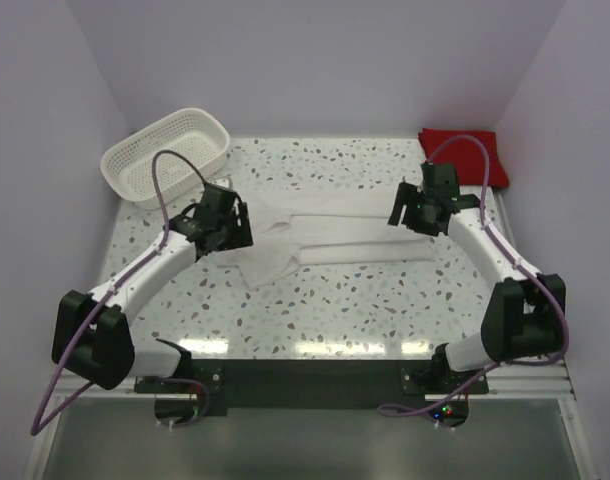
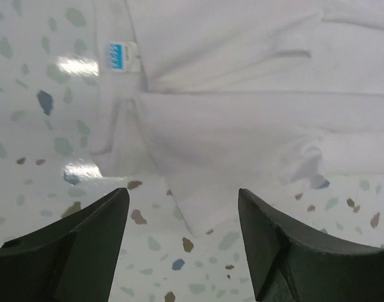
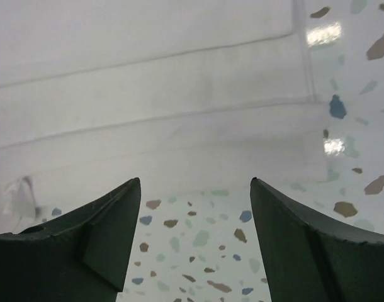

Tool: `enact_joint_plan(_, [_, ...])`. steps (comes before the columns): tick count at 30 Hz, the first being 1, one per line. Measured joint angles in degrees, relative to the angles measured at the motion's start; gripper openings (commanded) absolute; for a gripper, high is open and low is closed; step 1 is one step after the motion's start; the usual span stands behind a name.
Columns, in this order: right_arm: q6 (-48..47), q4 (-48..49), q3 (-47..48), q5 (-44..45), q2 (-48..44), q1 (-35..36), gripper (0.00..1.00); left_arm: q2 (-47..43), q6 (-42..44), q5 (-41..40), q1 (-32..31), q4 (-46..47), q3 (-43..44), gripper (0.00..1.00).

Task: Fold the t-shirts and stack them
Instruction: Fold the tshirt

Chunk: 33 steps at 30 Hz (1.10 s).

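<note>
The white t-shirt [image 1: 335, 235] lies flat across the middle of the table, folded into a long band with a flap trailing toward the front left. Its blue neck label [image 2: 118, 55] shows in the left wrist view. My left gripper [image 1: 225, 225] hovers over the shirt's left end, open, with only speckled tabletop and a cloth corner [image 2: 204, 214] between its fingers. My right gripper [image 1: 413, 210] stands over the right end, also open and empty [image 3: 195, 189], the shirt's folded edge [image 3: 167, 113] just beyond its tips. The red t-shirt [image 1: 465, 158] lies folded at the back right corner.
A white lattice basket [image 1: 167, 155] stands at the back left corner. Lilac walls close in the table on three sides. Speckled tabletop [image 1: 335, 310] stretches in front of the white shirt, up to the arm bases.
</note>
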Motion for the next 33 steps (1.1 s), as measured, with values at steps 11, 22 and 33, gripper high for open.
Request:
enact_joint_plan(11, [-2.5, -2.0, -15.3, -2.1, -17.5, 7.1, 0.75, 0.2, -7.5, -0.4, -13.8, -0.6, -10.5, 0.49])
enact_joint_plan(22, [-4.3, -3.3, -21.4, -5.7, -24.1, 7.1, 0.75, 8.3, -10.0, -1.8, -15.7, 1.2, -10.5, 0.35])
enact_joint_plan(33, [-4.9, -3.0, -22.9, -8.3, -24.4, 7.1, 0.75, 10.2, -11.5, -4.0, -17.6, 0.2, -8.2, 0.00])
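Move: The tip of the t-shirt's loose sleeve lies about 9 cm back from my left hand, 5 cm to its right and 11 cm below. The sleeve's crumpled inner end is roughly 4 cm back and 15 cm right of that hand; the middle of the folded shirt body is some 4 cm ahead and 22 cm right. From my right hand the sleeve tip is about 14 cm back, 37 cm left and 11 cm down. I bring my open left hand back about 8 cm, down 10 and to the right 6, tipping it some 15 degrees further down, then shut the fingers on the sleeve's near edge close to its tip and pinch it. My right hand, still open, draws back about 13 cm off the folded body, drifting left and turning counter-clockwise, to hover over bare table. ##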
